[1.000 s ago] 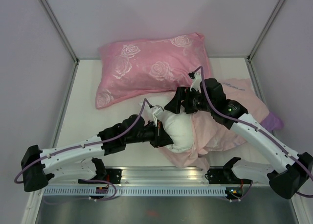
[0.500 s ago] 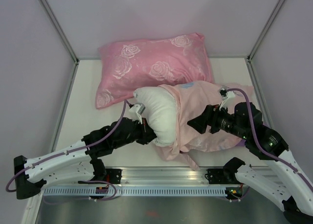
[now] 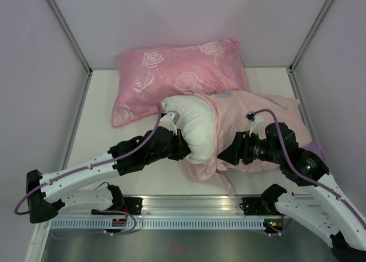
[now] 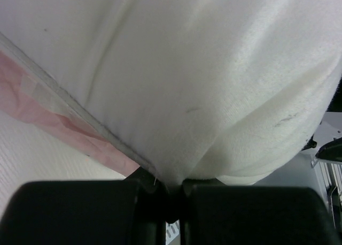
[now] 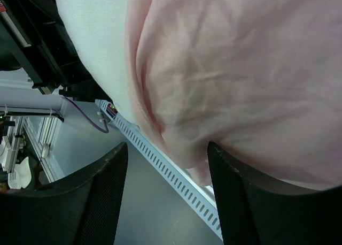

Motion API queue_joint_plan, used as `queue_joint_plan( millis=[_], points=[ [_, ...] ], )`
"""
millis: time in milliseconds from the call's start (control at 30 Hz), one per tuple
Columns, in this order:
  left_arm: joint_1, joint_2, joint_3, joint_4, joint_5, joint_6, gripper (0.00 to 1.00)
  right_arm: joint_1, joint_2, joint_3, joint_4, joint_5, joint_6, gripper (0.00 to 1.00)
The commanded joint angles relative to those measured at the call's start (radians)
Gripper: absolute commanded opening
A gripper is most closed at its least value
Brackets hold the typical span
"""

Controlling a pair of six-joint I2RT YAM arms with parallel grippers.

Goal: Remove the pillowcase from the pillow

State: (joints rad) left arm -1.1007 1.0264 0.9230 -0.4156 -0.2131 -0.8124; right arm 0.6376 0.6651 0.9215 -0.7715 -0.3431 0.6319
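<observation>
The white pillow (image 3: 194,127) stands up on the table, its left half bare. Its right half sits inside the pale pink, inside-out pillowcase (image 3: 251,122). My left gripper (image 3: 184,149) is shut on a pinch of the pillow's lower left edge. In the left wrist view, white pillow (image 4: 203,68) cloth runs down into the closed left gripper (image 4: 173,187), with the pillowcase (image 4: 48,116) showing as a pink strip at the left. My right gripper (image 3: 224,155) is open, against the pillowcase's front. In the right wrist view, a bulge of pillowcase (image 5: 240,68) hangs between the spread fingers of the right gripper (image 5: 166,148).
A pink rose-patterned pillow (image 3: 177,79) lies at the back of the table, touching the pillowcase's far edge. A slotted metal rail (image 3: 189,222) runs along the near edge between the arm bases. Lilac walls close off the left, back and right sides.
The left gripper still holds the pillow upright and more white now shows. The right arm has left the pillow's top, swung right and come in against the pillowcase.
</observation>
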Motion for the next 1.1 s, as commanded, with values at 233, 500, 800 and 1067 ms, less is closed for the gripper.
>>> queue_joint_plan(
  millis=[233,500,800,1067],
  points=[
    [0.004,0.081,0.149,0.057,-0.031,-0.018,0.02,0.01,0.1,-0.024,0.086,0.088,-0.029,0.61],
    [0.004,0.009,0.169,-0.07,-0.118,-0.016,0.02,0.01,0.113,-0.07,0.023,0.393,-0.018,0.0],
    [0.004,-0.382,0.08,-0.349,-0.37,-0.109,0.02,0.01,0.09,-0.122,-0.06,0.596,0.047,0.0],
    [0.004,-0.684,0.132,-0.584,-0.47,-0.169,0.02,0.01,0.126,-0.11,-0.074,0.74,0.095,0.0]
  ],
)
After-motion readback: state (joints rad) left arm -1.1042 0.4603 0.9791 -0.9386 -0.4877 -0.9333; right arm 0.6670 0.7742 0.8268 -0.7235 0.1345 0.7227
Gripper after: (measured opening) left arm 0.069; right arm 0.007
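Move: My right hand hangs open above the pillowcase. The peach cloth just beside its open edge lies about 4 cm ahead and 5 cm below. From this hand the bared white pillow bulges some 11 cm left, 7 cm farther out and 6 cm lower. My left hand already pinches a pillow corner, to be drawn to bare table about 15 cm left and 3 cm back. That same peach cloth lies some 13 cm right of the left hand and 3 cm ahead. I reach my right hand forward and down about 6 cm, shut its fingers on the peach cloth partway, then carry the pinched cloth some 4 cm right, still going forward and down, as the wrist turns clockwise. My left hand keeps its pinch on the white pillow's corner, dips slightly right, then pulls it quickly left, away from the right hand, by about 17 cm, rising and drawing back a little. ##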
